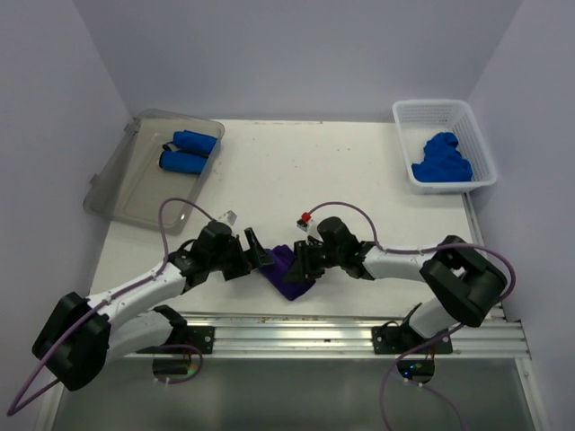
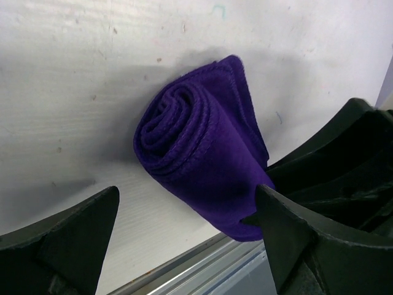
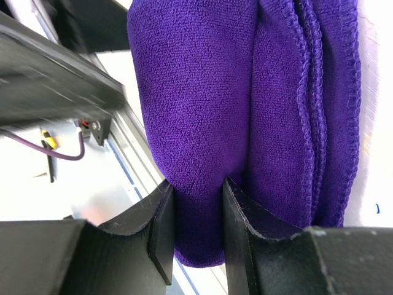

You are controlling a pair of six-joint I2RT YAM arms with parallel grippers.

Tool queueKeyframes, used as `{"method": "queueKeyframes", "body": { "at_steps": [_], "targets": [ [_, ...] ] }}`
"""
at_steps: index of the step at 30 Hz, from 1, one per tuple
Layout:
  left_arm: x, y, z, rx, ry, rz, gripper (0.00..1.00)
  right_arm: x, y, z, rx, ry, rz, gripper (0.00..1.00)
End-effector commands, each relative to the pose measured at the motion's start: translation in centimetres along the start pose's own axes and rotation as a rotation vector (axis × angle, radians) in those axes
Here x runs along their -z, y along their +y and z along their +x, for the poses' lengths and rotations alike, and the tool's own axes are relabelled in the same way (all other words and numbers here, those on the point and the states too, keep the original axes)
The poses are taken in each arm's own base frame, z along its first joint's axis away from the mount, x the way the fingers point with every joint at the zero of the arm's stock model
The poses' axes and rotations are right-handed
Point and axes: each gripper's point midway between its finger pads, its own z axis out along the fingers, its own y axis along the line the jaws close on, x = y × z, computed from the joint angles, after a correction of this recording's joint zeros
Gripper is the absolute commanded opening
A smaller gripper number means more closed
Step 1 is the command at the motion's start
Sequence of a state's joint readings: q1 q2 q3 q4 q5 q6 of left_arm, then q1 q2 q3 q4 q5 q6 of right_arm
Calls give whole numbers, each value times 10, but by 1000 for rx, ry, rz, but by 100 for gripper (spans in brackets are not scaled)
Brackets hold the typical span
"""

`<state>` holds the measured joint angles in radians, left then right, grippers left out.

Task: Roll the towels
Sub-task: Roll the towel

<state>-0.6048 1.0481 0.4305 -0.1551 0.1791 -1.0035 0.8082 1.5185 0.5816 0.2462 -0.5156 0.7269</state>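
Note:
A dark purple towel [image 1: 289, 269] lies rolled into a loose spiral near the table's front edge, between my two grippers. My right gripper [image 1: 307, 260] is shut on one end of the roll; the right wrist view shows both fingers pinching a thick fold of the purple towel [image 3: 202, 92] at the gripper [image 3: 196, 184]. My left gripper [image 1: 260, 255] stands open at the other end, its fingertips wide apart around the purple towel [image 2: 202, 160] without touching it [image 2: 186, 200]. Two rolled blue towels [image 1: 187, 151] lie in the tray. More blue towels [image 1: 442, 160] are heaped in the basket.
A clear grey tray [image 1: 121, 184] sits at the back left and a white mesh basket [image 1: 481, 135] at the back right. An aluminium rail [image 1: 359, 328] runs along the near edge just below the roll. Pale walls close in on three sides.

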Motion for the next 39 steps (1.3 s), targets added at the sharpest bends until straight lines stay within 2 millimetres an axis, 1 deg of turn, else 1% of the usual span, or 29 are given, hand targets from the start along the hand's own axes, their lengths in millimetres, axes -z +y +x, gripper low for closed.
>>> {"method": "queueKeyframes", "body": {
  "at_steps": [1,3,4,5,7,11,15,17,18,19,20,21,22,23,24,25,26,27,28,29,30,31,32,33,34,35,37,38,39],
  "targets": [
    [-9,-12,7,17,15,61,94,-2,5,-2,-34,-4,-48,25],
    [-14,-8,10,28,20,48,90,-1,4,-2,-61,-6,-60,25],
    [-16,-13,7,34,8,70,89,-1,6,-3,-62,-9,-75,25],
    [-18,-9,9,39,13,62,89,-2,4,-1,-75,-2,-73,26],
    [-21,-9,10,48,12,66,89,-2,4,-2,-82,-7,-87,26],
    [-30,-2,11,62,14,39,86,-4,3,1,-113,4,-111,26],
    [-40,0,12,75,21,28,77,-6,3,3,-126,19,-120,26],
    [-44,0,12,89,30,18,73,-7,-1,3,-109,25,-92,29],
    [-45,-1,12,92,31,21,68,-5,-7,5,-116,32,-51,33],
    [-45,-4,12,97,30,28,65,-3,-10,5,-109,32,-24,37],
    [-45,-5,12,100,30,31,62,-1,-12,0,-64,21,1,41],
    [-44,-6,12,99,31,37,56,2,-15,-1,-51,14,38,47],
    [-43,-7,13,103,34,34,53,11,-21,-3,-44,1,110,51],
    [-42,-9,11,103,30,39,50,16,-19,-9,9,-18,136,55],
    [-41,-7,12,106,33,29,49,24,-25,-3,12,2,196,64],
    [-40,-9,11,106,35,30,49,35,-22,-17,57,-69,245,68],
    [-39,-11,10,107,31,33,48,40,-13,-23,114,-86,261,71],
    [-38,-9,11,110,37,24,48,48,-13,-19,132,-77,304,75],
    [-38,-11,10,110,35,26,47,60,-14,-32,174,-153,383,77],
    [-37,-12,10,109,35,26,47,62,4,-34,255,-168,392,79],
    [-37,-10,11,111,40,13,47,68,1,-32,290,-168,457,79],
    [-36,-12,9,111,38,12,47,71,6,-34,326,-187,492,80],
    [-36,-12,9,110,37,6,47,75,16,-42,400,-242,549,80],
    [-36,-10,10,112,41,-2,47,78,17,-40,444,-243,593,80],
    [-36,-12,9,112,41,-2,47,79,21,-40,487,-252,625,80],
    [-36,-12,10,113,43,-5,47,78,31,-43,564,-290,681,80],
    [-35,-13,9,117,45,-9,47,75,35,-39,647,-282,746,80],
    [-35,-13,8,117,43,-12,47,67,42,-36,718,-278,782,80],
    [-35,-14,7,116,39,-11,47,65,43,-33,755,-271,808,80]
  ]
}}
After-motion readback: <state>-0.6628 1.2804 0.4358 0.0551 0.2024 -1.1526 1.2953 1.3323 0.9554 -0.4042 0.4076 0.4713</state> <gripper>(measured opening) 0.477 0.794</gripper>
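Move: The rolled purple towel lies slantwise between the grippers. Its middle is about 8 cm to the left hand's right, 3 cm back and 3 cm lower, its left end nearer. The loose flap lies about 6 cm right of that hand, level with it and 4 cm lower; the grey tray's middle is some 27 cm left and 25 cm ahead of it. From the right hand, already pinching the roll's right part, its middle is about 3 cm left, 1 cm lower. Down and to its right, about 3 cm each, the left hand brings its wide-open fingers over the towel roll's left end and closes them to about half, pinching it. The right hand keeps its pinch with a slight turn until the left has hold, then opens, backs about 2.5 cm off to its right and rises some 8 cm, swinging back left over the roll and tipping its fingers more steeply down. ##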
